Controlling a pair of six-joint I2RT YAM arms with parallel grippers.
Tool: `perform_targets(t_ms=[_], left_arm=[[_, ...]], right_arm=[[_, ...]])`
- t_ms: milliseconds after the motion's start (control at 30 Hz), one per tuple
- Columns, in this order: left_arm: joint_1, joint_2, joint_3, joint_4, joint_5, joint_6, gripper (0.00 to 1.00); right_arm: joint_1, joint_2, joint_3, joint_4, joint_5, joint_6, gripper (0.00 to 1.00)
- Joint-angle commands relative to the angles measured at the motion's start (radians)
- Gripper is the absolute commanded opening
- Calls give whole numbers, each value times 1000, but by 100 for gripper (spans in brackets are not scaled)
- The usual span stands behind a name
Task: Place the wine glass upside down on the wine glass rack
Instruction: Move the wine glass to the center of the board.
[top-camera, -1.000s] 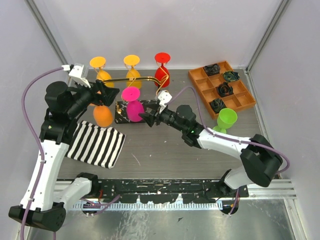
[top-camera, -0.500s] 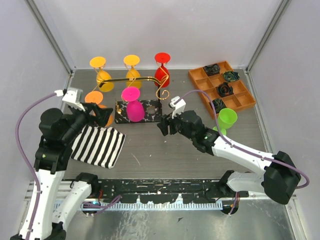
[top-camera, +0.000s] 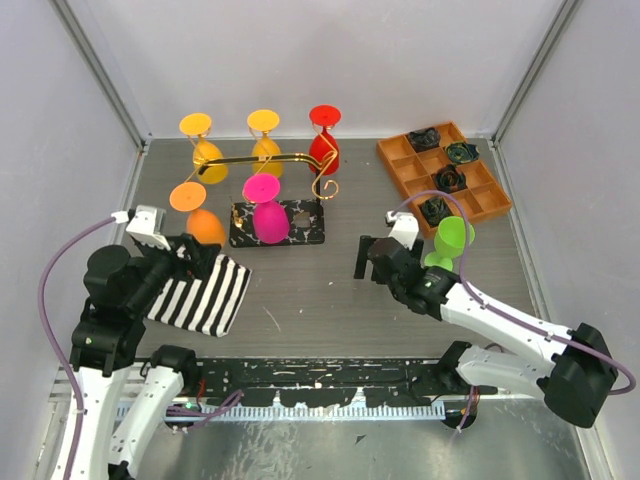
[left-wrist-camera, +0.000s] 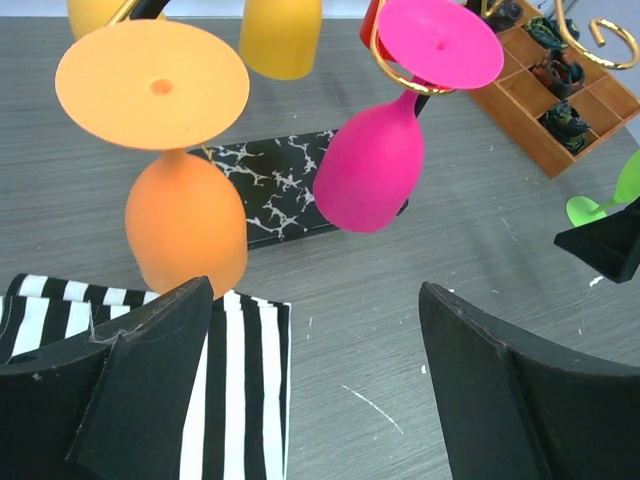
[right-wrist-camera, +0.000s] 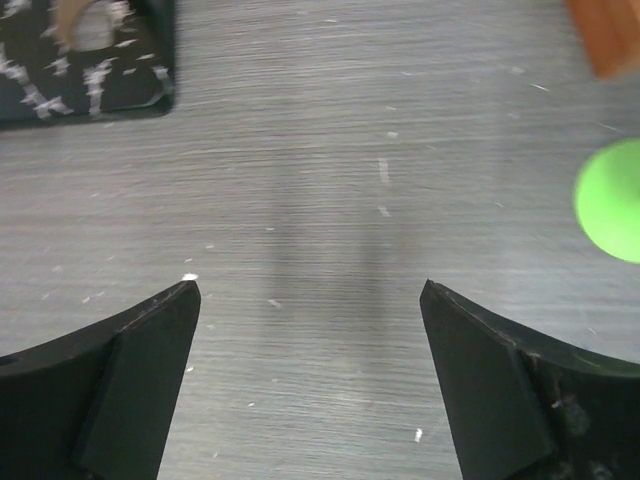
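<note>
The wine glass rack (top-camera: 268, 159), a gold bar on a marbled base (top-camera: 300, 222), holds several wine glasses upside down. An orange glass (top-camera: 203, 225) hangs at its front left and a pink glass (top-camera: 268, 212) over the base. In the left wrist view the orange glass (left-wrist-camera: 185, 230) and pink glass (left-wrist-camera: 370, 165) hang just beyond my open, empty left gripper (left-wrist-camera: 312, 292). A green wine glass (top-camera: 451, 240) stands upright on the table, right of my right gripper (top-camera: 372, 258). The right gripper (right-wrist-camera: 310, 290) is open over bare table, with the green glass (right-wrist-camera: 615, 200) blurred at its right.
A black-and-white striped cloth (top-camera: 198, 292) lies under my left gripper (top-camera: 198, 260). An orange compartment tray (top-camera: 478, 188) with dark items sits at the back right. Yellow (top-camera: 264, 135) and red (top-camera: 323, 142) glasses hang at the rack's back. Grey walls enclose the table.
Both arms pulled back toward the near edge. The left gripper left the orange glass hanging on the rack. The right gripper opened wider and moved right, away from the pink glass.
</note>
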Motion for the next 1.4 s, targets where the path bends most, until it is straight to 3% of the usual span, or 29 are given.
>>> perform_targets(t_ms=[0, 267, 500, 700, 800, 1000, 1133, 1367], left_arm=[[-1, -35, -21, -27, -31, 10, 91], [-1, -61, -34, -42, -59, 19, 93], [-2, -73, -43, -56, -63, 20, 94], [-1, -68, -26, -83, -70, 6, 94], [-1, -69, -28, -89, -67, 2, 94], [-1, -82, -43, -100, -73, 1, 95], [-1, -77, -42, -106, -69, 4, 95], [0, -64, -43, -103, -58, 8, 95]], right_arm=[[-7, -40, -7, -133, 218, 172, 100], [-9, -64, 28, -279, 350, 311, 100], [-7, -161, 157, -208, 249, 28, 100], [-44, -175, 288, -205, 344, -156, 100], [-129, -110, 361, -224, 307, -209, 100], [-434, -9, 448, -189, 90, -246, 100], [-623, 17, 454, -153, 10, -223, 100], [-844, 86, 452, -115, -99, -159, 100]])
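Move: The green wine glass stands upright on the table about 14 cm to the right of the right hand, nearly level with it in reach, its middle some 4 cm lower. The wooden tray lies around 19 cm ahead and 14 cm to the right, 11 cm below. The hanging magenta glass is about 27 cm to the left, 5 cm ahead and 4 cm higher. From the left hand, the green glass lies roughly 50 cm to the right, 4 cm ahead, 20 cm lower. Swing the open, empty right gripper low to the right towards the green wine glass for about 7 cm, then lift it some 15 cm and carry it right and forward past the glass, above its rim, sinking slightly to finish beside the tray. Turn the wrist clockwise some 40 degrees in all; keep the fingers wide open. Let the left hand settle slightly down and back. ##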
